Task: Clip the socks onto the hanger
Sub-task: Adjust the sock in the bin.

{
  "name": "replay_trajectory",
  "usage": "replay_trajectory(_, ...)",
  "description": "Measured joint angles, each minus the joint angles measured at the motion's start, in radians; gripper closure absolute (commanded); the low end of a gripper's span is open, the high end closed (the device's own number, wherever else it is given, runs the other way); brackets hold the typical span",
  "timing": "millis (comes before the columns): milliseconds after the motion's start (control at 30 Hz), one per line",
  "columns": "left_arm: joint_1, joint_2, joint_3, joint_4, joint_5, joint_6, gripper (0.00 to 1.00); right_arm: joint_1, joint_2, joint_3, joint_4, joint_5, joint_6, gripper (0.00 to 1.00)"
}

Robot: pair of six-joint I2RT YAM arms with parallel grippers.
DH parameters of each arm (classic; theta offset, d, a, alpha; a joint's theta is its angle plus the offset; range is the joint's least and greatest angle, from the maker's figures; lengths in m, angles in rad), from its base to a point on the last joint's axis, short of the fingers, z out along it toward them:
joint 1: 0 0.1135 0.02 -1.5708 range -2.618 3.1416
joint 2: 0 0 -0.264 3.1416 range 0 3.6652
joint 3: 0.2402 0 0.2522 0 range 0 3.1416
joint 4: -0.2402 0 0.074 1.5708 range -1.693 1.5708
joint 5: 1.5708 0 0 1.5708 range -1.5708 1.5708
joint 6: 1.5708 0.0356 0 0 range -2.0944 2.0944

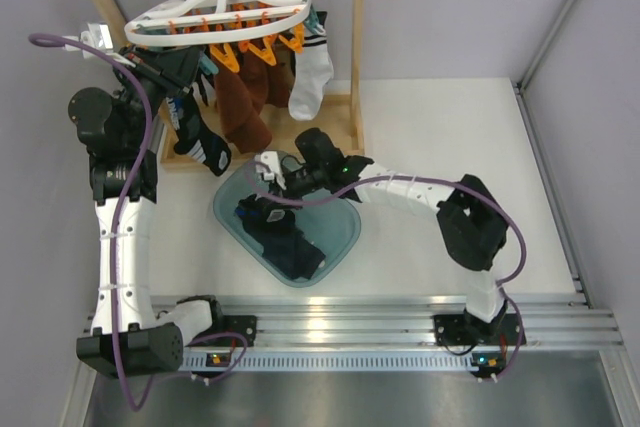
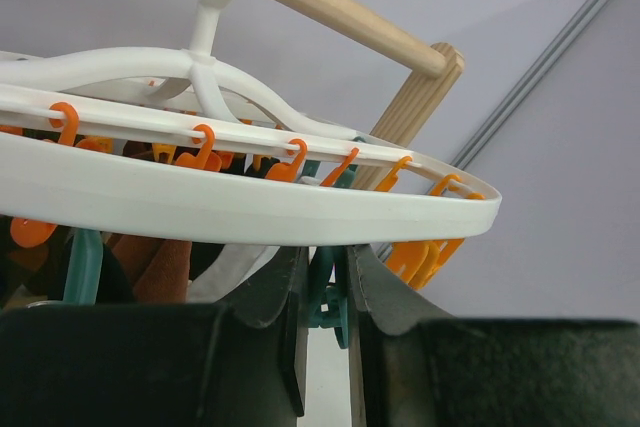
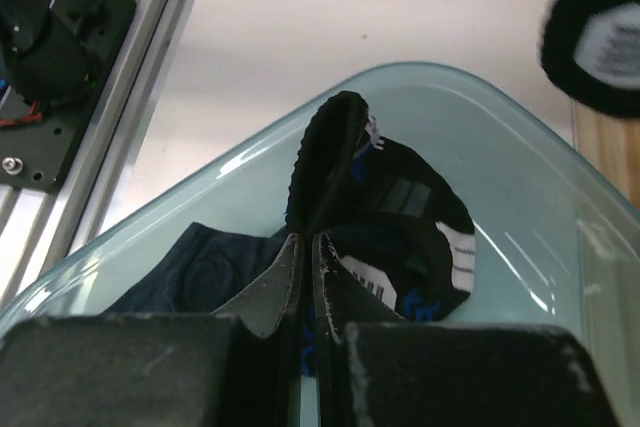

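Observation:
The white oval hanger (image 1: 220, 9) (image 2: 250, 209) hangs by its hook from the wooden rack, with orange and teal clips under its rim. My left gripper (image 1: 185, 72) (image 2: 328, 282) is up beneath the rim, shut on a teal clip (image 2: 332, 292). Several dark socks (image 1: 287, 239) lie in a pale teal tub (image 1: 345, 242). My right gripper (image 1: 265, 184) (image 3: 307, 247) reaches into the tub and is shut on the cuff of a black sock (image 3: 330, 147) with white and blue marks. A navy sock (image 3: 205, 267) lies beside it. One dark striped sock (image 1: 205, 142) hangs clipped at the left.
The wooden rack frame (image 1: 357, 47) stands at the back of the table. Brown socks (image 1: 240, 107) and a white striped sock (image 1: 310, 77) hang from the hanger. The tub's glassy wall (image 3: 520, 197) curves round the right gripper. Aluminium rails (image 1: 350, 322) run along the near edge.

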Motion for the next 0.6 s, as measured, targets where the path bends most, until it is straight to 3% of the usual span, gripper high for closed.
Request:
replay_trajectory(367,0.0,0.0,0.0,0.0,0.0,0.0,1.0,-0.053,0.073,0.067,-0.127,-0.018,0.217,0.99)
replay_trajectory(433,0.0,0.0,0.0,0.0,0.0,0.0,1.0,-0.053,0.108,0.075,-0.12,-0.02,0.262,0.93)
replay_trajectory(600,0.0,0.0,0.0,0.0,0.0,0.004,1.0,-0.053,0.156,0.075,-0.102,-0.035,0.348,0.68)
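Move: The right fingers, shut on a fold of the black striped sock, are over the bin; the bulk of that sock, where it is to be laid, lies about 9 cm below, some 3 cm ahead and 3 cm left. The navy sock is roughly 5 cm back, 3 cm right and 10 cm below the right hand; the bin's middle is about 3 cm ahead, 1 cm right and 10 cm down. From the left hand the black sock is some 45 cm below, 9 cm back and 8 cm right. Ease the right gripper a centimetre or two forward and right with the black sock's fold still pinched, then lower it about 6 cm into the bin towards the pile, rolling the wrist some 30 degrees about the fingers' line, forward side down. Near the bottom, begin parting the fingers, to about a quarter open, with the fold still between them. ##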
